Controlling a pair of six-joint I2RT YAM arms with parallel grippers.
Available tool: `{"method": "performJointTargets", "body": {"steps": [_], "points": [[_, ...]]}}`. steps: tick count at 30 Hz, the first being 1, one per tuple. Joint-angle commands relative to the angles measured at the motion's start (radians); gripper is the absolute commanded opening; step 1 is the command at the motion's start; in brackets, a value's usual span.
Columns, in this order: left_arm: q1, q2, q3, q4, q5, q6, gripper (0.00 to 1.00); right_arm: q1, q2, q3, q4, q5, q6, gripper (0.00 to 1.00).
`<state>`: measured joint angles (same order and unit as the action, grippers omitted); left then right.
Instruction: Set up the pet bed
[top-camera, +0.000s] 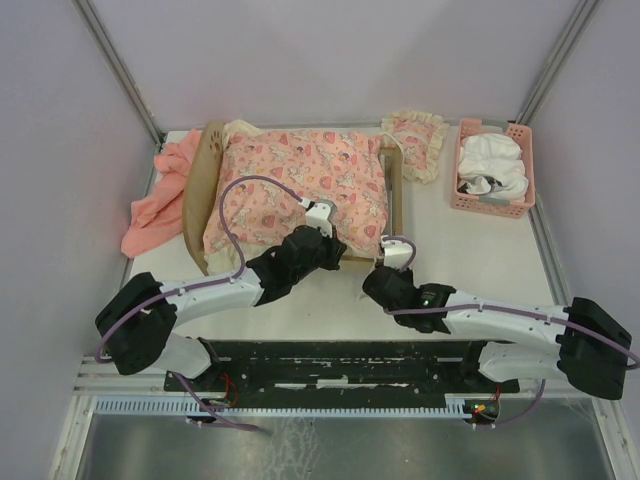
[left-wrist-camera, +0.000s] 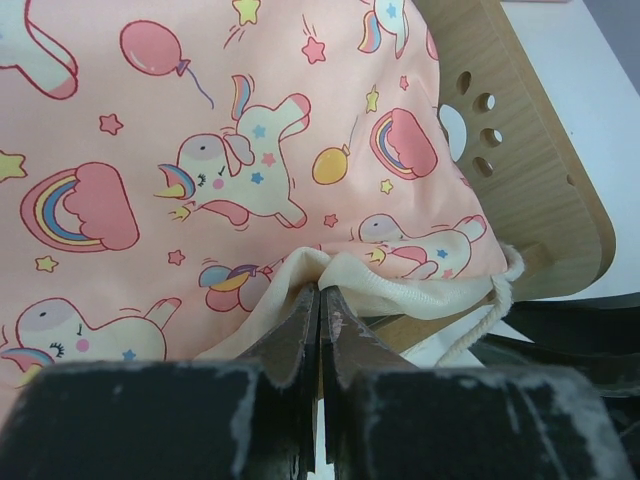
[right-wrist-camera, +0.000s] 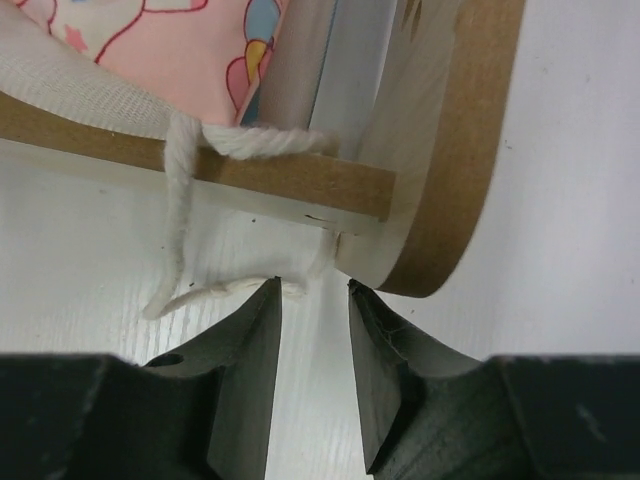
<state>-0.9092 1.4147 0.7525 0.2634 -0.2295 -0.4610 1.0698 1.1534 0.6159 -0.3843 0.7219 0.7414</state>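
The pet bed (top-camera: 198, 190) is a light-wood frame at the back of the table, with a pink unicorn-print cushion (top-camera: 300, 185) lying in it. My left gripper (top-camera: 318, 215) is shut, its tips (left-wrist-camera: 320, 290) against the cushion's cream hem (left-wrist-camera: 400, 290) at the near edge. Whether it pinches fabric does not show. The bed's end board with paw-print cut-outs (left-wrist-camera: 530, 180) stands to the right. My right gripper (top-camera: 392, 252) is open at the bed's near right corner (right-wrist-camera: 450, 150), low over the table. A cream cord (right-wrist-camera: 178, 200) hangs over the side rail, its end beside my right fingertip.
A small frilled pink pillow (top-camera: 415, 140) lies just past the bed's right end. A pink plastic basket (top-camera: 492, 190) holding white cloth stands at the back right. A salmon-pink cloth (top-camera: 160, 195) is bunched against the bed's left side.
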Motion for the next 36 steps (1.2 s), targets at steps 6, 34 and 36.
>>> {"method": "performJointTargets", "body": {"steps": [6,34,36], "points": [[0.015,0.026,0.009,0.066,0.019,-0.057,0.06,0.004,0.178,-0.031,0.253,0.197,0.042,0.40],[0.017,-0.032,0.010,0.048,0.042,-0.024,0.26,0.006,-0.085,-0.055,0.064,0.111,0.012,0.02],[0.017,-0.069,-0.004,0.044,0.073,-0.019,0.34,0.004,-0.132,-0.057,0.078,0.034,0.003,0.02]]}}
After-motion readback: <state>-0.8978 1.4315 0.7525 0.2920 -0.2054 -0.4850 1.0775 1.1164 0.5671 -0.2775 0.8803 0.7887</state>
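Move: The tie cord by the bed's near right corner hangs about 3 cm ahead of the right gripper, 1 cm to its right and 5 cm below. The frame corner stands roughly 4 cm ahead and 3 cm to the right, some 2 cm lower; the cover's corner is about 6 cm ahead and 3 cm left, at about gripper height. From the left gripper, shut on the cream trim, the cord is level ahead, some 11 cm right and 7 cm down. Lower the half-open right gripper about 5 cm and ease it forward some 3 cm, down beside the frame corner, turning roughly 10 degrees clockwise with its fingers lifting slightly; shut on the cord beneath the corner, then raise it some 6 or 7 cm, drawing back a little. Keep the left gripper almost still at the cream trim and begin opening its fingers only at the very end. ##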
